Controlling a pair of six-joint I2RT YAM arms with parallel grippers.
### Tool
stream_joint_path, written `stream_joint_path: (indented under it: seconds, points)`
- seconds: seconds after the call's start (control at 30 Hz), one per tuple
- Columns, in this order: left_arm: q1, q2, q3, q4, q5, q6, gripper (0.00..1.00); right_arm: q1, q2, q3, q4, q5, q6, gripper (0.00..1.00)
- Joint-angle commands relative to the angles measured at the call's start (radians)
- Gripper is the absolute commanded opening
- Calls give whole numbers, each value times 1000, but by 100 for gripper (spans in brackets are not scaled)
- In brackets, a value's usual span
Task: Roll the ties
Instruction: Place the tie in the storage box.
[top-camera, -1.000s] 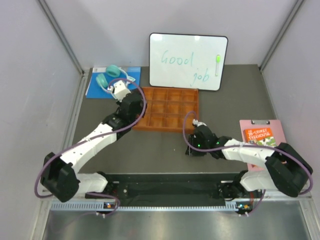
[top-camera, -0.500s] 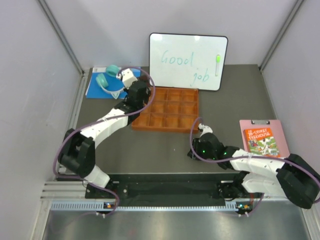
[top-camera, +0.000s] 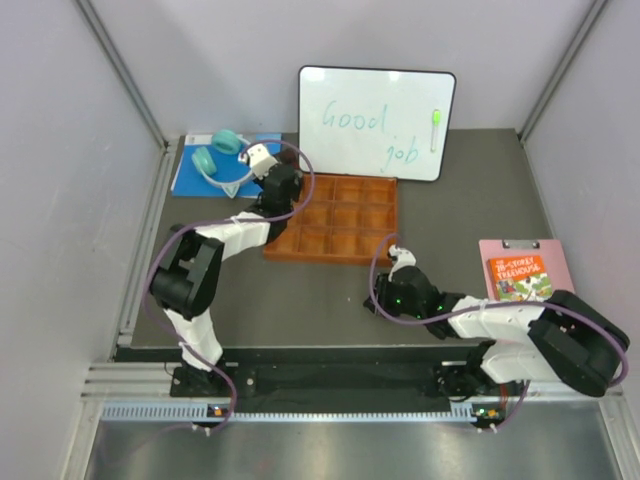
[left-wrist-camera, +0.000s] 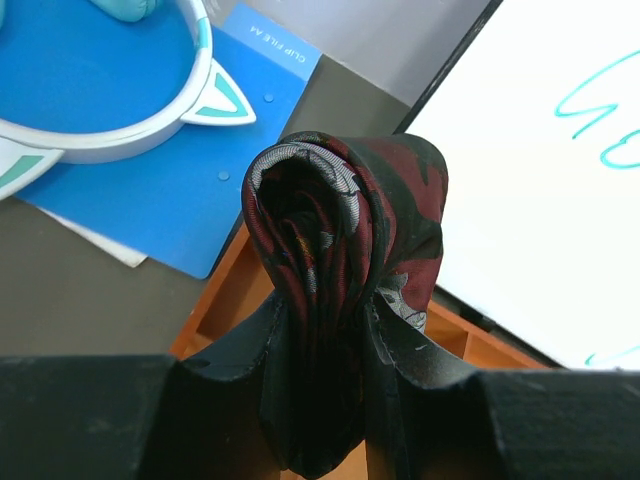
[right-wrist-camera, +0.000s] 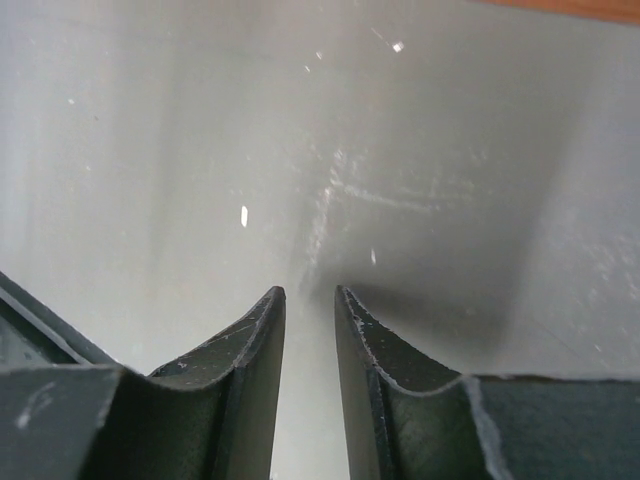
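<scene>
A rolled tie (left-wrist-camera: 340, 230), dark maroon with black and grey pattern, is pinched between my left gripper's (left-wrist-camera: 328, 310) fingers as a small coil sticking out past the tips. In the top view my left gripper (top-camera: 284, 192) is over the far left corner of the orange compartment tray (top-camera: 330, 256); the tie is hidden there by the gripper. The tray's corner rim (left-wrist-camera: 215, 310) shows under the coil. My right gripper (top-camera: 374, 300) is low over the bare table in front of the tray. Its jaws (right-wrist-camera: 308, 295) stand almost together with a narrow gap and hold nothing.
A whiteboard (top-camera: 375, 120) with "Good job" leans behind the tray. Teal headphones (top-camera: 220, 152) lie on a blue folder (top-camera: 192, 178) at the back left. A pink clipboard (top-camera: 528, 290) with a book lies at the right. Walls enclose the table on three sides.
My left gripper moved with the tie from the tray's left edge toward its far left corner, and the arm folded in. My right gripper stayed about where it was.
</scene>
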Motion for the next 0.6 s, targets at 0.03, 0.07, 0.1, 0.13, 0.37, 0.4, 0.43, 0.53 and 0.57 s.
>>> stream_joint_path:
  seconds: [0.03,0.07,0.1,0.13,0.37,0.4,0.43,0.53,0.57]
  points:
    - [1,59,-1,252,-14,31,0,11,94,-30,-75,34,-7,28]
    - [1,74,11,268,-6,53,0,11,101,-31,-71,34,-7,28]
    - [1,79,19,263,-5,59,0,11,106,-30,-71,34,-7,28]
    - [1,86,26,259,-8,65,0,11,109,-28,-69,36,-7,28]
    - [6,169,40,243,-11,79,0,11,164,-10,-55,27,-12,26]
    - [6,177,54,239,-8,79,0,11,170,-10,-52,28,-12,26]
    - [6,186,62,222,-8,79,0,12,174,-10,-52,28,-12,26]
    - [7,215,100,168,-50,62,0,11,183,-5,-52,28,-12,25]
    - [7,234,111,157,-67,68,0,11,186,-2,-52,27,-13,25]
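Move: The left gripper holds the rolled tie above the storage box's far-left compartment, whose middle is about 4 cm ahead and 13 cm below. The headphones lie roughly 10 cm ahead, 15 cm to the left and 15 cm below; the leaning whiteboard's middle is about 15 cm ahead, 18 cm to the right and 6 cm below. From the empty right hand, that compartment is some 33 cm ahead, 17 cm left, at about its own height. Lower the left gripper about 5 cm towards the far-left compartment, easing 2 to 3 cm forward as it sinks, with the forward creep coming first and the drop speeding up later. Keep the fingers shut on the tie and the wrist almost as it is. Slide the empty right hand some 2 cm left and forward, level and low over the table, towards the box's near side. ##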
